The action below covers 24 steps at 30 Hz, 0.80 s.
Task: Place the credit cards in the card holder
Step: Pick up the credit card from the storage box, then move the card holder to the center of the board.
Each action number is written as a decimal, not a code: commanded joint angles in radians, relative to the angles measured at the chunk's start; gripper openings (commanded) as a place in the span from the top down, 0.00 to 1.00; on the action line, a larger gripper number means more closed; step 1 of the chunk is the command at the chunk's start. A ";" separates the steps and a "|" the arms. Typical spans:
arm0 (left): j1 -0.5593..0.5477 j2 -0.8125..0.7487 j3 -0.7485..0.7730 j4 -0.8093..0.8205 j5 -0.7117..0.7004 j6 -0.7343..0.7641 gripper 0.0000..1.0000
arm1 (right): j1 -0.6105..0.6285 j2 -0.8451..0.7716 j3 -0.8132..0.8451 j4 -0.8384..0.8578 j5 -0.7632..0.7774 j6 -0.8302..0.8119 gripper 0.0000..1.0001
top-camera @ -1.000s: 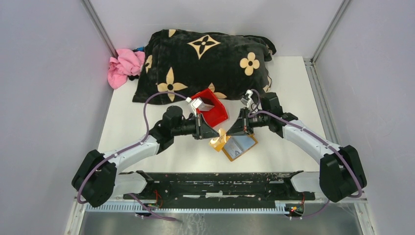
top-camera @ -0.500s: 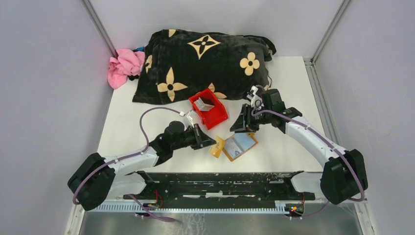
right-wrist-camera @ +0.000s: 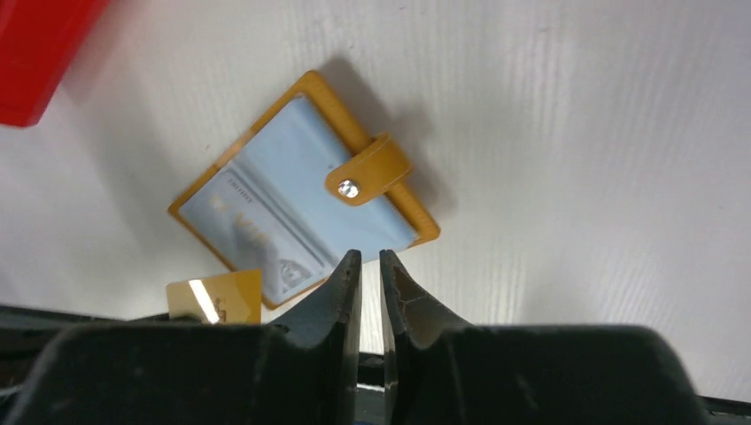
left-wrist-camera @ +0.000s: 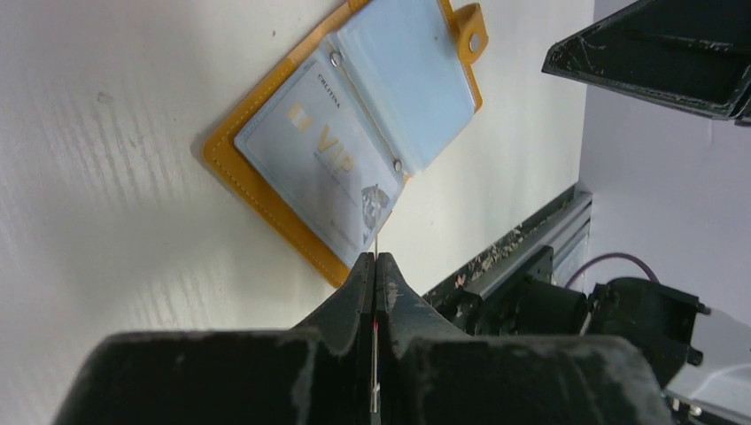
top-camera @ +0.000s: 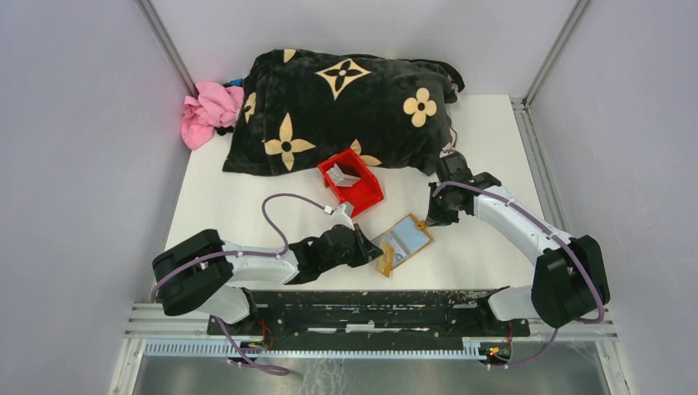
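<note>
The card holder [top-camera: 405, 239] lies open on the white table, tan with clear pockets and a VIP card under one of them [left-wrist-camera: 328, 150]. My left gripper [top-camera: 373, 250] is shut on a thin credit card, seen edge-on [left-wrist-camera: 375, 246] in the left wrist view. The right wrist view shows this card as a gold face [right-wrist-camera: 217, 297], at the holder's [right-wrist-camera: 301, 212] near-left corner. My right gripper [right-wrist-camera: 367, 255] hovers by the holder's strap [right-wrist-camera: 367, 173], jaws narrowly open with nothing between them. More credit cards [top-camera: 344, 175] lie in the red bin [top-camera: 368, 195].
A black blanket with gold flowers [top-camera: 346, 99] fills the back of the table, with a pink cloth [top-camera: 210, 107] to its left. The red bin stands just beyond the holder. A black rail [top-camera: 354, 300] runs along the near edge.
My left arm has drawn back and lowered, bringing its card to the holder's near-left corner. My right gripper opened, let go of the card and shifted right. The holder lies as it did.
</note>
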 commanded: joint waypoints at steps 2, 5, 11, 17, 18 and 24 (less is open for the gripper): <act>-0.031 0.058 0.071 0.045 -0.153 -0.080 0.97 | -0.009 0.040 0.016 0.015 0.203 0.029 0.87; -0.033 0.080 0.081 0.045 -0.177 -0.099 0.97 | -0.013 0.084 0.017 0.025 0.233 0.042 0.93; -0.035 0.099 0.101 -0.013 -0.226 -0.117 0.97 | -0.016 0.172 0.008 0.064 0.239 0.055 0.99; -0.035 0.080 0.100 -0.112 -0.274 -0.137 0.97 | -0.014 0.212 -0.013 0.103 0.174 0.077 0.99; -0.035 0.073 0.095 -0.122 -0.284 -0.140 0.97 | -0.015 0.214 -0.019 0.108 0.165 0.081 0.99; -0.031 0.044 0.070 -0.160 -0.319 -0.143 0.97 | 0.012 0.212 -0.071 0.142 0.126 0.110 0.99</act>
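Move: The gold card is already in my left fingers, over the near-left end of the open card holder. The holder's middle lies about 3 cm ahead of that hand, 6 cm to its right and 6 cm below, and the red storage box some 16 cm ahead and 6 cm to its left. From my right hand the holder's strap is about 1 cm ahead and 7 cm below; the holder's middle is 3 cm back, 5 cm left and 8 cm below. I sink my right hand nearly 7 cm beside the card holder's strap, swinging some 3 cm to the right and slightly forward on the way, then easing back left, while its barely open empty fingers shut. My left hand keeps its pinch on the gold card, carries it about 3 cm forward, then lowers it roughly 2 cm over the VIP-card half, turning some 15 degrees counter-clockwise. ##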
